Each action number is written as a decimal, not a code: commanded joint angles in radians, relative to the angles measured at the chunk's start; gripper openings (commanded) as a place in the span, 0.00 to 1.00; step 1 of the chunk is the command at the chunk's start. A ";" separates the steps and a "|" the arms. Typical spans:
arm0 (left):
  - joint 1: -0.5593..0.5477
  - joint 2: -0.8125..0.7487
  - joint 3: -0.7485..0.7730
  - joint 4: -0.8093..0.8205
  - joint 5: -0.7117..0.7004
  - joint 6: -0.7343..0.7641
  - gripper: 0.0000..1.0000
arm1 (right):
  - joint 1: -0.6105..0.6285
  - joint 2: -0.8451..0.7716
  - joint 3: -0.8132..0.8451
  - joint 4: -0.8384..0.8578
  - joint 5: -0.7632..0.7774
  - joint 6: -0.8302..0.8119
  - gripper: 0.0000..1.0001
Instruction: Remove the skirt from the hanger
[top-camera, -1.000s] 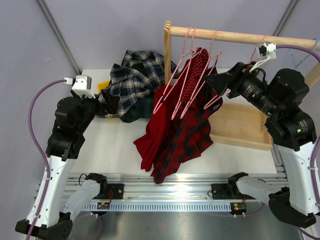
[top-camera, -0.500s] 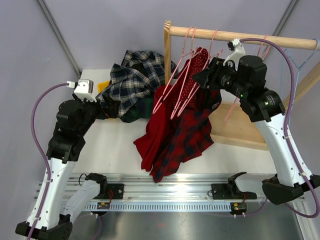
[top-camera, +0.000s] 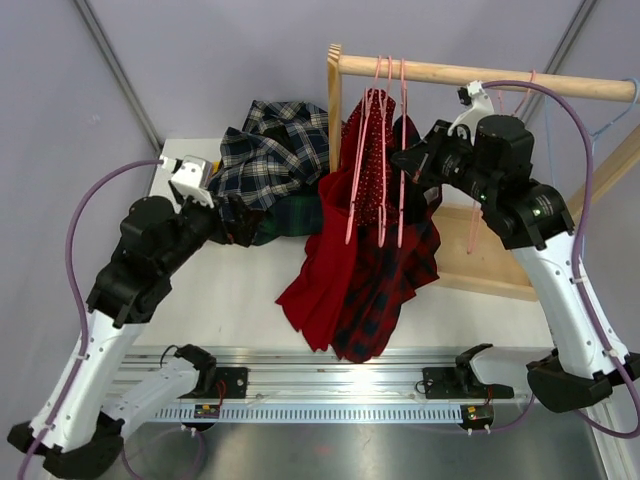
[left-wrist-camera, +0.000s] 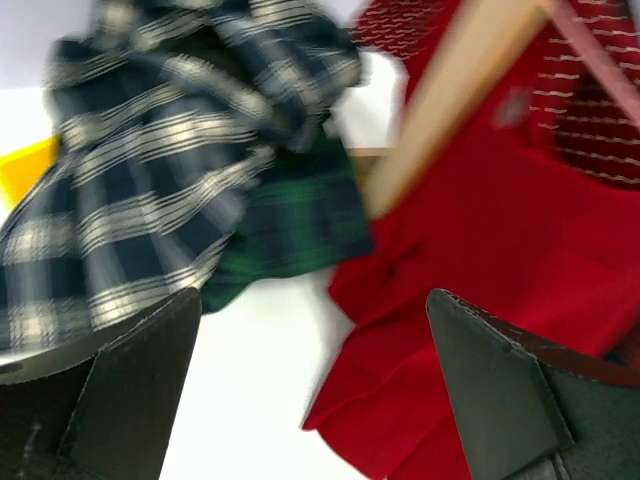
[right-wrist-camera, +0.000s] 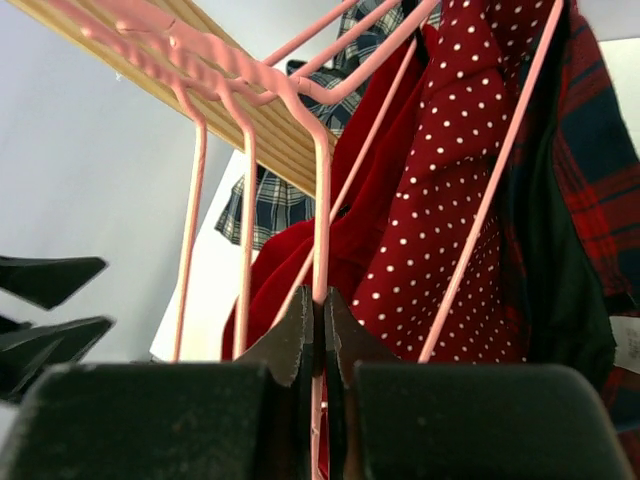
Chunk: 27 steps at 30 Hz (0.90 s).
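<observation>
Three skirts hang together from pink hangers on a wooden rail (top-camera: 480, 75): a plain red skirt (top-camera: 318, 270) (left-wrist-camera: 470, 260), a red polka-dot skirt (top-camera: 372, 160) (right-wrist-camera: 450, 200) and a dark red plaid skirt (top-camera: 392, 280). My right gripper (top-camera: 405, 160) (right-wrist-camera: 320, 300) is high beside the rail, shut on the vertical wire of one pink hanger (right-wrist-camera: 322, 220) (top-camera: 402, 120). My left gripper (top-camera: 235, 215) (left-wrist-camera: 312, 300) is open high over the table, with the red skirt's hem just ahead of its right finger. Nothing is between its fingers.
A pile of blue-and-white plaid clothes (top-camera: 265, 160) (left-wrist-camera: 150, 170) lies at the back left with a green plaid cloth (left-wrist-camera: 300, 225) and something yellow (left-wrist-camera: 25, 165). The rack's upright post (top-camera: 334, 100) (left-wrist-camera: 450, 90) and wooden base frame (top-camera: 490, 250) stand behind the skirts.
My right gripper has shut on the hanger wire. The hangers and skirts have swung from tilted to hanging straight down. My left arm has moved right, toward the skirts.
</observation>
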 joint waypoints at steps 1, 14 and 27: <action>-0.190 0.068 0.198 -0.004 -0.100 0.040 0.99 | 0.007 -0.088 0.098 0.036 0.066 -0.050 0.00; -0.855 0.571 0.938 -0.104 -0.289 0.131 0.99 | 0.009 -0.174 0.262 -0.125 0.148 -0.059 0.00; -1.144 0.743 0.609 0.370 -0.294 0.043 0.99 | 0.007 -0.289 0.256 -0.165 0.092 0.007 0.00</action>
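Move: The red-and-black plaid skirt hangs from the pink hanger already held in the right fingers. Its middle is roughly 24 cm right of the open left hand, 4 cm back and 9 cm below. From the right hand, the plaid skirt's middle is some 9 cm back, 1 cm left and 17 cm below. The red skirt hangs about 9 cm left of the plaid skirt, level with it, and the rack rod is about 8 cm ahead of the right hand, directly ahead and 8 cm above. Keeping its shut grip on the pink hanger, the right hand draws the hanger back about 12 cm while carrying it right and up, away from the red skirt. The open left hand swings some 35 cm right and 20 cm back, arching over about 20 cm high before sinking again, and turns roughly 50 degrees clockwise towards the plaid skirt, coming close with its fingers still wide and no touch to be made out. ##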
